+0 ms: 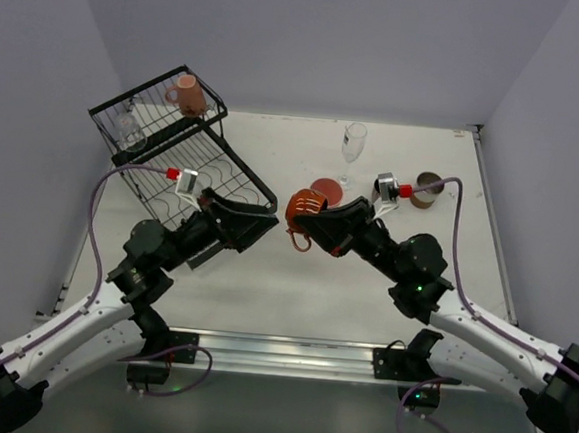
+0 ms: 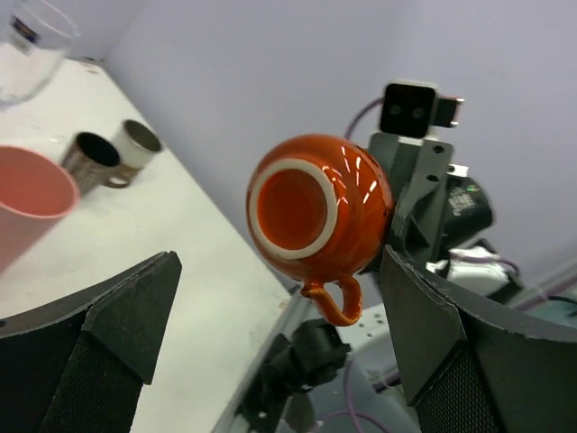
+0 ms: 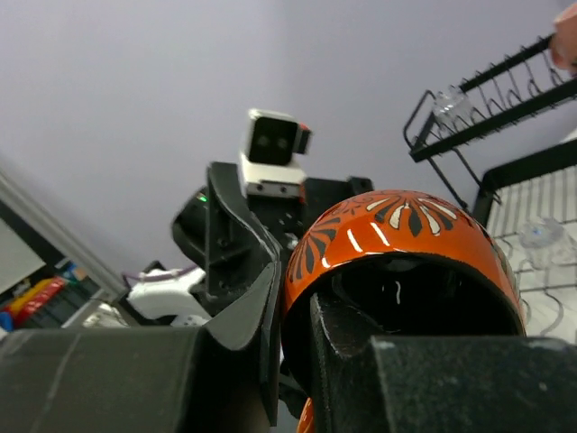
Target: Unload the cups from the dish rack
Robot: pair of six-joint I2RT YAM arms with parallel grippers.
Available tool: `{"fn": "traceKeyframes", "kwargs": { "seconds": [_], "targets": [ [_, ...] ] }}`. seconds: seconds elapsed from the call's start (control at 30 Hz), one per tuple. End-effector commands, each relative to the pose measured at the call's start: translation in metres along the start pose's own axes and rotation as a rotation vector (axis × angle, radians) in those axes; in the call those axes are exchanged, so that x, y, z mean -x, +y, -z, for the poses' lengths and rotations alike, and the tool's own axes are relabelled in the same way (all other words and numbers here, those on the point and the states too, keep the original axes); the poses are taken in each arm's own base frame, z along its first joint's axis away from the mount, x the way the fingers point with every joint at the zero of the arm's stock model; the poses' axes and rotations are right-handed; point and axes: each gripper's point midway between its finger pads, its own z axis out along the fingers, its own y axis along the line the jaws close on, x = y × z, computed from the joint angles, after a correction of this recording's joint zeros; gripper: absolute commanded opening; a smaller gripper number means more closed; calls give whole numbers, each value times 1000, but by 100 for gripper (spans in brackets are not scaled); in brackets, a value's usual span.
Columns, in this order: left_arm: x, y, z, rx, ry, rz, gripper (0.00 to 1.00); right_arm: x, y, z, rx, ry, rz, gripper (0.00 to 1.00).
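Note:
My right gripper is shut on the orange-red mug and holds it above the table's middle. In the right wrist view one finger is inside the mug and the other is outside its wall. My left gripper is open and empty, pointing at the mug from the left. In the left wrist view the mug's base faces me beyond the spread fingers, handle down. The black dish rack stands far left with a pink mug and a clear glass in it.
On the table behind the mug are a salmon tumbler, an upright clear stemmed glass and brown and silvery cups. They also show in the left wrist view: the tumbler and the cups.

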Motion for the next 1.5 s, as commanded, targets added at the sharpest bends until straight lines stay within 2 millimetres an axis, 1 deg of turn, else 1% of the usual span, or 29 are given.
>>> {"fn": "traceKeyframes", "kwargs": {
  "seconds": [0.0, 0.03, 0.07, 0.1, 0.13, 0.17, 0.2, 0.23, 0.27, 0.3, 0.33, 0.37, 0.43, 0.47, 0.53, 0.57, 0.67, 0.7, 0.73, 0.8, 0.83, 0.9, 1.0, 1.03, 1.13, 1.2, 1.3, 1.4, 1.47],
  "targets": [
    [29, 7, 5, 167, -22, -200, 100, 8, -20, 13, -229, 102, 140, 0],
    [32, 14, 9, 216, -12, -265, 100, 18, -18, 15, -270, 103, 169, 0],
    [30, 33, 20, 328, 18, -289, 100, 23, -28, 21, -343, 111, 201, 0],
    [44, 29, 23, 360, -7, -328, 100, 10, -51, 41, -464, 211, 237, 0],
    [49, 34, 28, 403, 0, -383, 100, 20, -53, 48, -509, 213, 260, 0],
    [57, 37, 36, 460, -8, -413, 100, 24, -66, 58, -587, 222, 287, 0],
    [61, 39, 40, 485, -6, -442, 100, 23, -76, 70, -646, 257, 305, 0],
    [65, 43, 46, 515, 1, -494, 100, 21, -95, 91, -749, 305, 301, 0],
    [68, 49, 53, 561, 7, -520, 100, 20, -105, 101, -795, 328, 296, 0],
    [73, 46, 56, 571, 2, -546, 100, 13, -116, 116, -845, 374, 275, 0],
    [76, 49, 60, 595, 12, -585, 100, 17, -133, 130, -916, 371, 263, 0],
    [78, 55, 66, 637, 20, -606, 100, 14, -147, 138, -965, 396, 248, 0],
    [84, 57, 72, 672, 21, -650, 100, 14, -174, 155, -1079, 426, 219, 0],
    [88, 60, 76, 696, 6, -663, 100, 15, -183, 159, -1106, 430, 206, 0],
    [91, 62, 80, 715, 1, -693, 100, 24, -200, 159, -1154, 417, 195, 0],
    [94, 63, 84, 728, -14, -702, 100, 18, -219, 162, -1198, 461, 172, 0],
    [100, 67, 93, 760, -41, -735, 100, 21, -242, 156, -1239, 496, 161, 0],
    [100, 68, 95, 765, -47, -740, 100, 12, -259, 159, -1275, 545, 137, 0],
    [102, 67, 96, 765, -58, -748, 100, 16, -266, 155, -1281, 548, 138, 0],
    [103, 69, 101, 769, -78, -752, 100, 6, -284, 156, -1312, 595, 112, 0],
    [105, 66, 103, 762, -99, -752, 100, 7, -288, 153, -1313, 595, 111, 0],
    [102, 70, 104, 765, -97, -756, 100, 2, -302, 158, -1342, 618, 88, 0],
    [103, 74, 108, 786, -98, -768, 100, 1, -315, 163, -1370, 629, 72, 0],
    [104, 76, 110, 804, -104, -768, 100, -3, -322, 165, -1383, 646, 60, 0],
    [110, 73, 114, 820, -132, -761, 100, -8, -335, 168, -1401, 652, 44, 0],
    [115, 69, 116, 820, -164, -759, 100, -12, -339, 162, -1372, 666, 22, 0],
    [118, 71, 118, 840, -174, -760, 100, -19, -346, 161, -1365, 681, 5, 0],
    [118, 72, 115, 850, -163, -757, 100, -22, -351, 163, -1372, 691, 4, 1],
    [118, 73, 114, 857, -159, -753, 100, -23, -353, 164, -1373, 695, 6, 4]
  ]
}}
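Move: The right hand holds the orange cup. Its clear spot of table lies about 18 cm ahead, 15 cm to the right and 36 cm below. From this hand, the pink cup stands some 24 cm ahead and 3 cm right, the dark mug 29 ahead and 20 right, and the wine glass 34 ahead and 8 right. The empty left hand's next thing, the small glass low in the rack, is about 24 cm ahead, 21 left and 28 below; the pink mug is 44 ahead, 25 left and 14 below. Keeping its pinch on the orange cup's wall, the right hand swings some 33 cm down, with about 18 cm forward and 15 cm right. It tips over from pointing left and up to pointing steeply down, slowing as it nears the table beside the pink cup. The left hand, wide open, backs off about 17 cm to the left with a little forward, turning counter-clockwise and rolling until it faces forward over the rack. ##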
